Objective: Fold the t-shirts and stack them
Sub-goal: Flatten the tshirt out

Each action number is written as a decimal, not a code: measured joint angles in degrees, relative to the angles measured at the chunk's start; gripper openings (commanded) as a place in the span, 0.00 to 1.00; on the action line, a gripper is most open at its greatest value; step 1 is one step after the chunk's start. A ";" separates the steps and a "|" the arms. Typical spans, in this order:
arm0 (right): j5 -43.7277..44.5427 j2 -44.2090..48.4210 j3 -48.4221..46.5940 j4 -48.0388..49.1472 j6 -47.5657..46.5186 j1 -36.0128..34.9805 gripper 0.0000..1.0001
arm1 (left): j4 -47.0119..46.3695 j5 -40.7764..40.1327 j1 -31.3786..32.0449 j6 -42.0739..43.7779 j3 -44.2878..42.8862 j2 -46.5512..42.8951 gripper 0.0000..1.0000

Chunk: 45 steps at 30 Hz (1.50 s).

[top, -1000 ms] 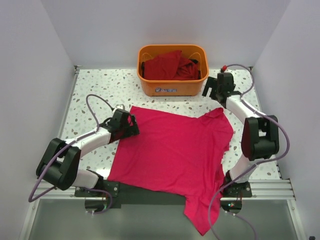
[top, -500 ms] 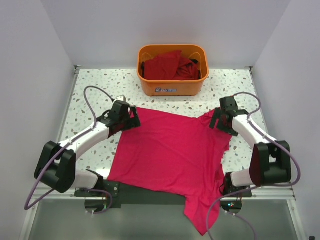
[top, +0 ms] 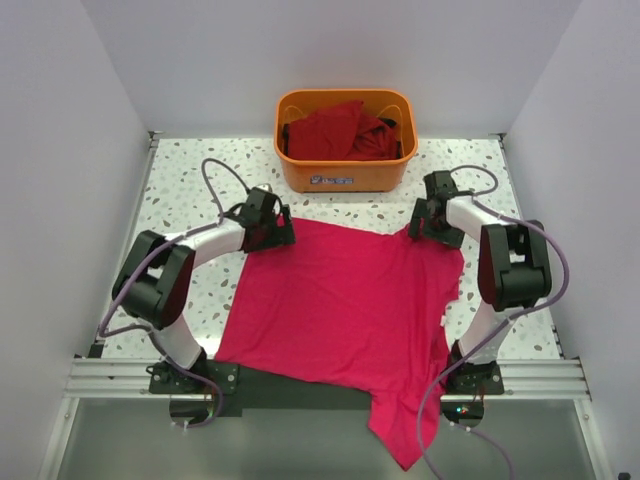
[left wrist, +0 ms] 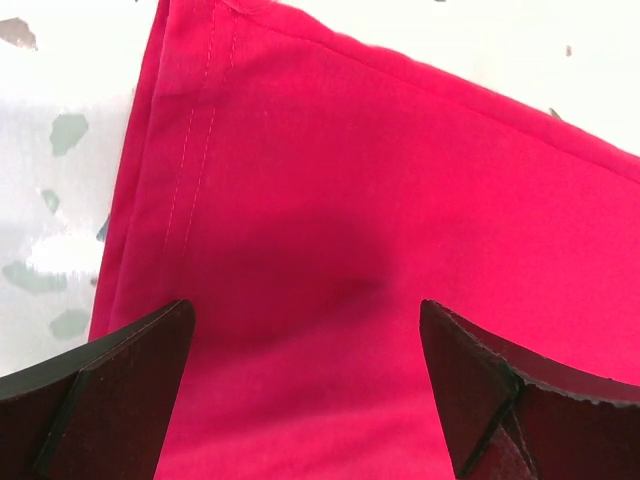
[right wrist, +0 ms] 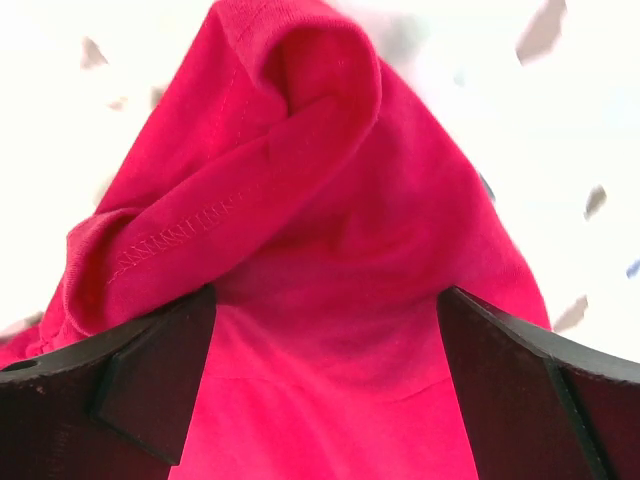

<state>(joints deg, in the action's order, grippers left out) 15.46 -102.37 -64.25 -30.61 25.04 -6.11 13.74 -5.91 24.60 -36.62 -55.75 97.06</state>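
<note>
A bright pinkish-crimson t-shirt lies spread on the speckled table, one part hanging over the near edge. My left gripper hovers over its far left corner, open, with the hemmed cloth under and between the fingers. At the far right corner sits my right gripper, also open, its fingers straddling a bunched, rolled fold of the shirt. Darker red t-shirts lie heaped in the basket.
The orange plastic basket stands at the back centre, just beyond both grippers. White walls close in the table on the left, right and back. The shirt's lower part drapes over the metal rail at the front.
The left gripper moved slightly inward and toward the back at the shirt's far left corner. The right arm swung from beside the basket down to the right corner. Both stayed open.
</note>
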 measured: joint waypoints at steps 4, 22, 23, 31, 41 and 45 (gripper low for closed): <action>-1.22 -4.59 -5.57 0.33 -1.44 0.00 0.97 | -1.03 0.13 -1.75 0.52 -2.91 3.69 1.00; -9.01 -19.98 -25.53 5.90 -16.44 0.33 0.99 | -1.92 0.48 -8.74 4.33 -12.11 11.43 1.00; -9.73 -20.55 -26.43 6.01 -17.20 0.48 0.99 | -1.90 0.50 -8.85 4.37 -12.44 11.67 1.00; -10.95 -20.17 -26.23 6.40 -19.30 0.79 0.99 | -0.22 0.35 -9.27 4.79 -13.14 11.63 1.00; -8.35 3.41 -12.48 1.88 -16.59 0.72 0.99 | 7.15 -0.72 -9.60 4.33 -8.15 -3.91 1.00; -6.12 18.03 -5.92 -1.42 -11.21 -0.81 0.99 | 12.07 -1.99 -9.22 1.16 -1.51 -18.14 1.00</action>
<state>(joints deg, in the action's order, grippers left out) 9.34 -84.33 -70.17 -32.03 13.82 -6.92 25.80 -7.90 15.38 -35.46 -57.25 78.91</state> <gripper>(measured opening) 0.986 0.997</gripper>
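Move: The t-shirt's far-left corner lies about 7 cm ahead of the left hand and 4 cm to its left; the orange box's middle is some 21 cm ahead, 13 cm to the right. From the right hand, the far-right corner is about 7 cm straight ahead, with a rumpled fold 3 cm ahead and 4 cm to the left, and the box about 21 cm ahead, 20 cm left. The cloth lies roughly a centimetre below both hand points. Open fingertips on the t-shirt, both hands push the cloth forward towards the orange box, almost level: the right about 15 cm, turning some 20 degrees counter-clockwise, the left about 8 cm while working 4 cm to its left. Both then come free and swing up and back over the shirt, the right rising about 14 cm and the left about 10, fingers wide open throughout. ##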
